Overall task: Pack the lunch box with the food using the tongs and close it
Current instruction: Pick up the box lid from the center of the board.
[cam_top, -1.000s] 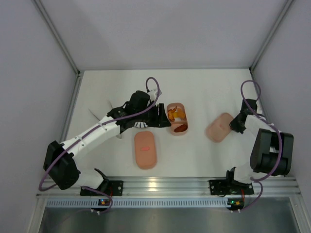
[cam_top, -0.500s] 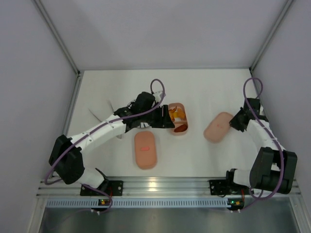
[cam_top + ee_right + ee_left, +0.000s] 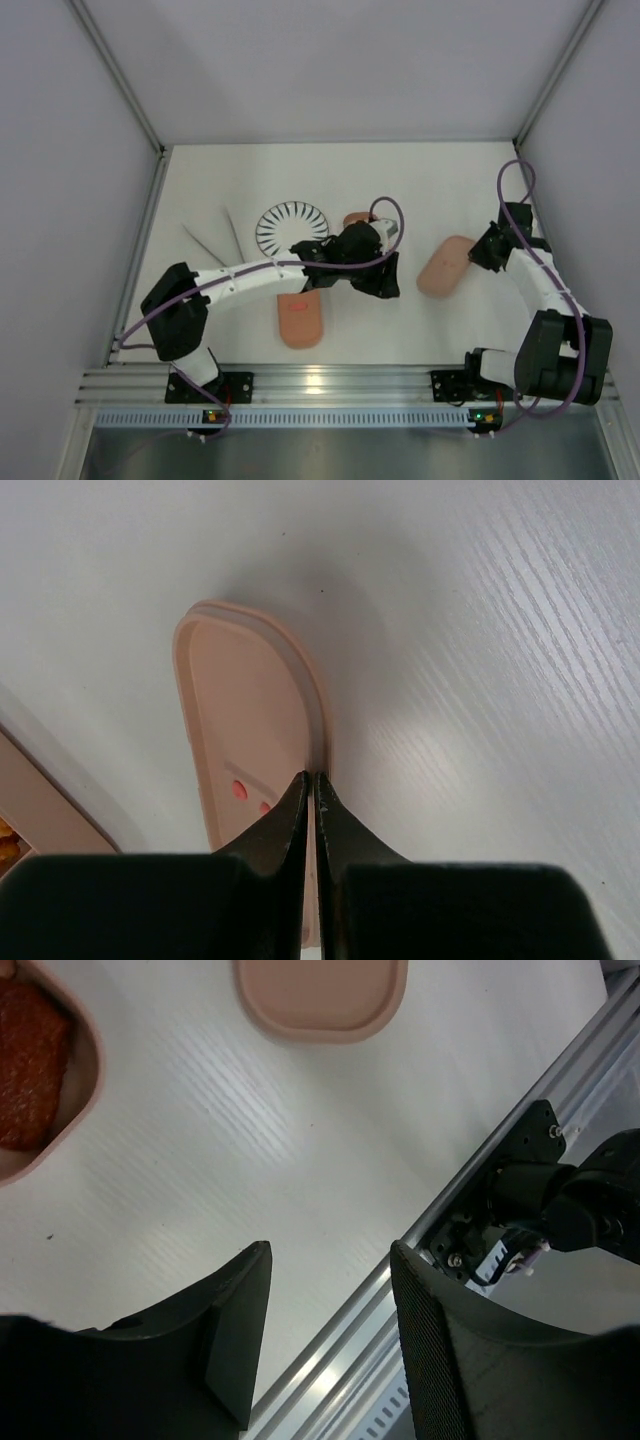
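A pink lunch box tray (image 3: 357, 218) pokes out from under my left arm, and orange food (image 3: 28, 1070) lies in that tray (image 3: 85, 1100). My left gripper (image 3: 385, 280) hangs over the table in front of it, open (image 3: 330, 1250) and empty. The lid with a red mark (image 3: 300, 318) lies flat near the front. My right gripper (image 3: 483, 250) is shut (image 3: 314, 776) on the rim of the red-spotted lid (image 3: 445, 265) (image 3: 250, 720). The silvery tongs (image 3: 215, 240) lie apart at the left, untouched.
A white plate with black stripes (image 3: 292, 228) sits left of the tray. The aluminium front rail (image 3: 420, 1290) and an arm base (image 3: 560, 1200) are close in front of my left fingers. White walls enclose the table.
My left arm has swung right and nearer across the tray, uncovering the striped plate, and its jaws have opened a little more. The right gripper has nudged the spotted lid slightly left.
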Available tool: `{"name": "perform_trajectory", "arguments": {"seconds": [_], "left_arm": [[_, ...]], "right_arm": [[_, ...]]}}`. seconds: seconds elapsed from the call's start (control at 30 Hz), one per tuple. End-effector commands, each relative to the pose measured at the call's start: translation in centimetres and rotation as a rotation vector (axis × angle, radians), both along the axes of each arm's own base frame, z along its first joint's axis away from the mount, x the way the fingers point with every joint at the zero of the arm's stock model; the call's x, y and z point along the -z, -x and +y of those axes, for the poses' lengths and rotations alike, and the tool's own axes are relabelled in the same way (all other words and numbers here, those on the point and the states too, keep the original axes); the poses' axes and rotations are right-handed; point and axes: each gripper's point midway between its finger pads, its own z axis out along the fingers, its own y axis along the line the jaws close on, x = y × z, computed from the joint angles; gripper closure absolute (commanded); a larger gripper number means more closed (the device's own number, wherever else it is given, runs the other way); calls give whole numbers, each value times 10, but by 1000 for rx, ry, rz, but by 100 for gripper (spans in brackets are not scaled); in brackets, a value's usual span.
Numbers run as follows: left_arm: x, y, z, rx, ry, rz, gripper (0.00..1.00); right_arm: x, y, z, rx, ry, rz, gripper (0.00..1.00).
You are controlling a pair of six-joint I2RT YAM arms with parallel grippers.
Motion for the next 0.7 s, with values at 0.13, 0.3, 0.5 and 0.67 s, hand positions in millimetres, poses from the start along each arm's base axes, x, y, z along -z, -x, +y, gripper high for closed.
{"name": "perform_trajectory", "arguments": {"seconds": [0.13, 0.3, 0.5, 0.67], "left_arm": [[-21, -25, -69, -12, 26, -292, 37], [-2, -25, -109, 32, -4, -369, 30], [15, -25, -139, 62, -46, -436, 23], [29, -31, -147, 61, -89, -473, 22]], "right_arm": [[-22, -9, 6, -20, 1, -45, 100], [-22, -9, 8, -24, -4, -32, 100], [-21, -8, 7, -24, 2, -18, 100], [-19, -8, 6, -25, 5, -10, 100]]}}
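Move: The tilted box lid is still pinched by its edge in the shut right fingers, clear of the board. Its middle is some 5 cm left of the right hand, 1 cm back and 3 cm below. From the empty left hand it lies about 13 cm right, 2 ahead and 8 below. The filled box sits 7 cm ahead of the left hand, 5 left and 11 below; the other lid is roughly 20 cm left of that hand, 8 back and 13 below. The box lid is what the open left hand sweeps towards: about 13 cm to the right, sinking some 5 cm as it goes, fingers swinging more forward by roughly 20 degrees and spreading wider. It ends close to the lid without any visible touch. The right hand practically stays in place, its shut fingers losing their pinch on the lid's edge. ##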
